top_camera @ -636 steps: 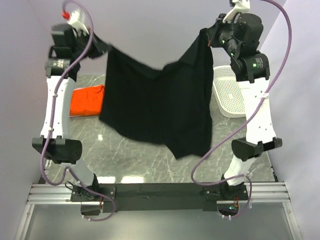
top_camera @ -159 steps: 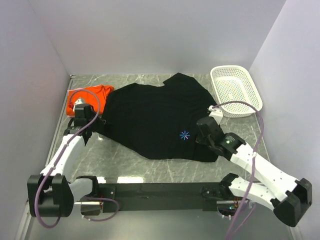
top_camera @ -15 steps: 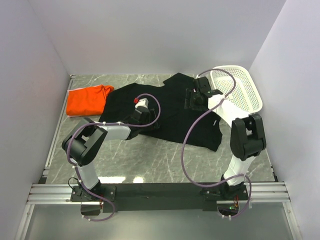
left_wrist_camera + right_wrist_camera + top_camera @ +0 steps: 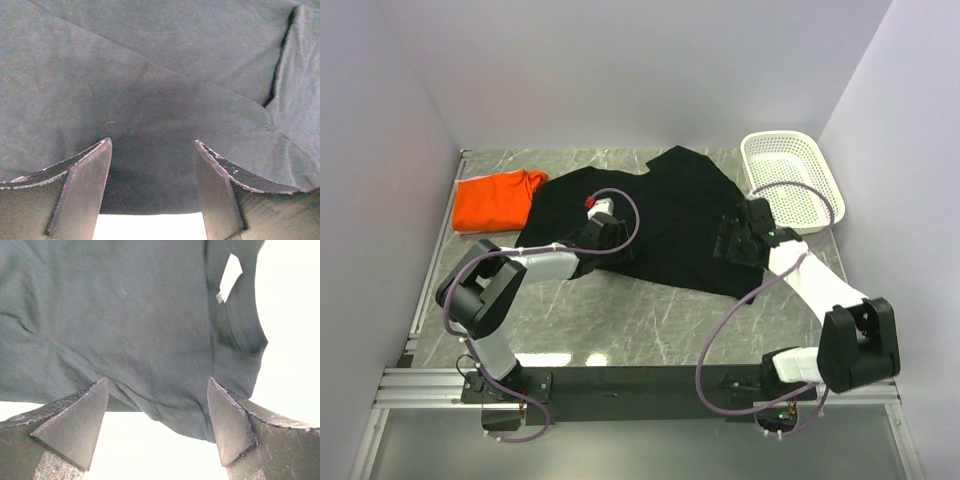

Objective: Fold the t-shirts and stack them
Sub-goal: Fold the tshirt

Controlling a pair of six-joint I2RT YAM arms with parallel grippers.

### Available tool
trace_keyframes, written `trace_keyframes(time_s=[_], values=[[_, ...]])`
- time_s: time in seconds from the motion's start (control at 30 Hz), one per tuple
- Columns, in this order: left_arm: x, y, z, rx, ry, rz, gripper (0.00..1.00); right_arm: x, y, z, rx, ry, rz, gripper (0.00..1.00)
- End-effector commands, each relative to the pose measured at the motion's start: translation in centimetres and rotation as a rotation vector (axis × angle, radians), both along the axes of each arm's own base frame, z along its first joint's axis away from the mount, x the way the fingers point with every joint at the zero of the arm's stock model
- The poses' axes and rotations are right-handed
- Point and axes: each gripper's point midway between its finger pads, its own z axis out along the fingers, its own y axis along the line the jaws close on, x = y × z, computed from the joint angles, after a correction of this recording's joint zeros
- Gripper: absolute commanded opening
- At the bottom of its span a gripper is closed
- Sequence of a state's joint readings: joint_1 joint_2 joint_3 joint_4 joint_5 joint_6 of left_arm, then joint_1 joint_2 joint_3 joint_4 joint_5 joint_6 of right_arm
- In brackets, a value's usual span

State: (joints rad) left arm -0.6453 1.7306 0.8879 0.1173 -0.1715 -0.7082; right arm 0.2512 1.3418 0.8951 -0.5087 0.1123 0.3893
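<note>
The black t-shirt point(image 4: 660, 215) lies spread across the middle of the marble table, with a fold line over it. The orange t-shirt point(image 4: 495, 200) sits bunched at the back left, touching the black one's corner. My left gripper point(image 4: 610, 238) rests low over the black shirt's near-left part. In the left wrist view it point(image 4: 152, 145) stands open above the dark cloth point(image 4: 160, 75), nothing pinched. My right gripper point(image 4: 728, 240) hovers at the shirt's right edge. It point(image 4: 157, 382) is open wide there, the cloth's hem point(image 4: 125, 315) lying just beyond its fingertips.
A white mesh basket point(image 4: 778, 136) stands at the back right, close behind the right arm. Purple walls close in the table on three sides. Bare marble point(image 4: 620, 320) shows between the shirt and the arm bases.
The right gripper opened, letting go of the black cloth, and drew back from beside the basket to the shirt's right edge. The left arm came down low over the table.
</note>
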Motion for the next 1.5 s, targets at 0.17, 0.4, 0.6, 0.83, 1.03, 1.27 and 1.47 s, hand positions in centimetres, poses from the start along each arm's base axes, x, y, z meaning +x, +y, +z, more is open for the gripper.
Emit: trace_keyframes(time_s=[0.17, 0.4, 0.6, 0.83, 1.03, 1.27, 1.47], values=[[-0.2, 0.7, 1.3, 0.024, -0.050, -0.015, 0.72, -4.4, -3.1, -1.8, -0.033, 0.058, -0.161, 0.88], [-0.1, 0.8, 1.0, 0.031, -0.048, -0.012, 0.72, -6.3, -4.8, -2.8, -0.054, 0.127, -0.254, 0.88], [-0.2, 1.2, 1.4, 0.024, -0.054, -0.010, 0.72, -6.6, -4.0, -4.6, -0.004, 0.182, -0.254, 0.85], [0.0, 1.4, 1.4, 0.015, -0.048, -0.007, 0.73, -7.9, -3.7, -5.9, 0.017, 0.230, -0.261, 0.57], [0.3, 1.8, 0.6, 0.010, -0.025, 0.001, 0.73, -8.1, -3.9, -6.0, 0.010, 0.244, -0.269, 0.27], [0.3, 3.0, -0.2, 0.019, -0.008, 0.023, 0.73, -7.6, -4.9, -4.8, -0.034, 0.208, -0.307, 0.00], [0.6, 4.0, -1.2, 0.034, 0.022, 0.046, 0.73, -7.0, -6.2, -3.1, -0.108, 0.189, -0.323, 0.00]])
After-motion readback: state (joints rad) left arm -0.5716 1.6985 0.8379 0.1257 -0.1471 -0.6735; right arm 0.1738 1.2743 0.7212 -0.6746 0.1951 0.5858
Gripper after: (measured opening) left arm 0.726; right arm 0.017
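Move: The near right corner of the black t-shirt, which I want, lies about 8 cm back and 4 cm right of my open right hand, some 6 cm below. The basket stands roughly 14 cm ahead and 13 cm right of that hand. From my left hand, open low over the shirt's near edge, that corner is about 25 cm right and 8 cm back; the shirt's near left corner is some 20 cm left and 2 cm ahead. I draw my right hand back and down, about 8 and 6 cm, drifting some 4 cm right to the black shirt's near corner, turning clockwise and tipping the fingers about 15 degrees steeper. There I shut the open fingers, pinch the cloth and start to rise a little. Meanwhile my left hand, still wide open, slides about 3 cm left along the near edge. ##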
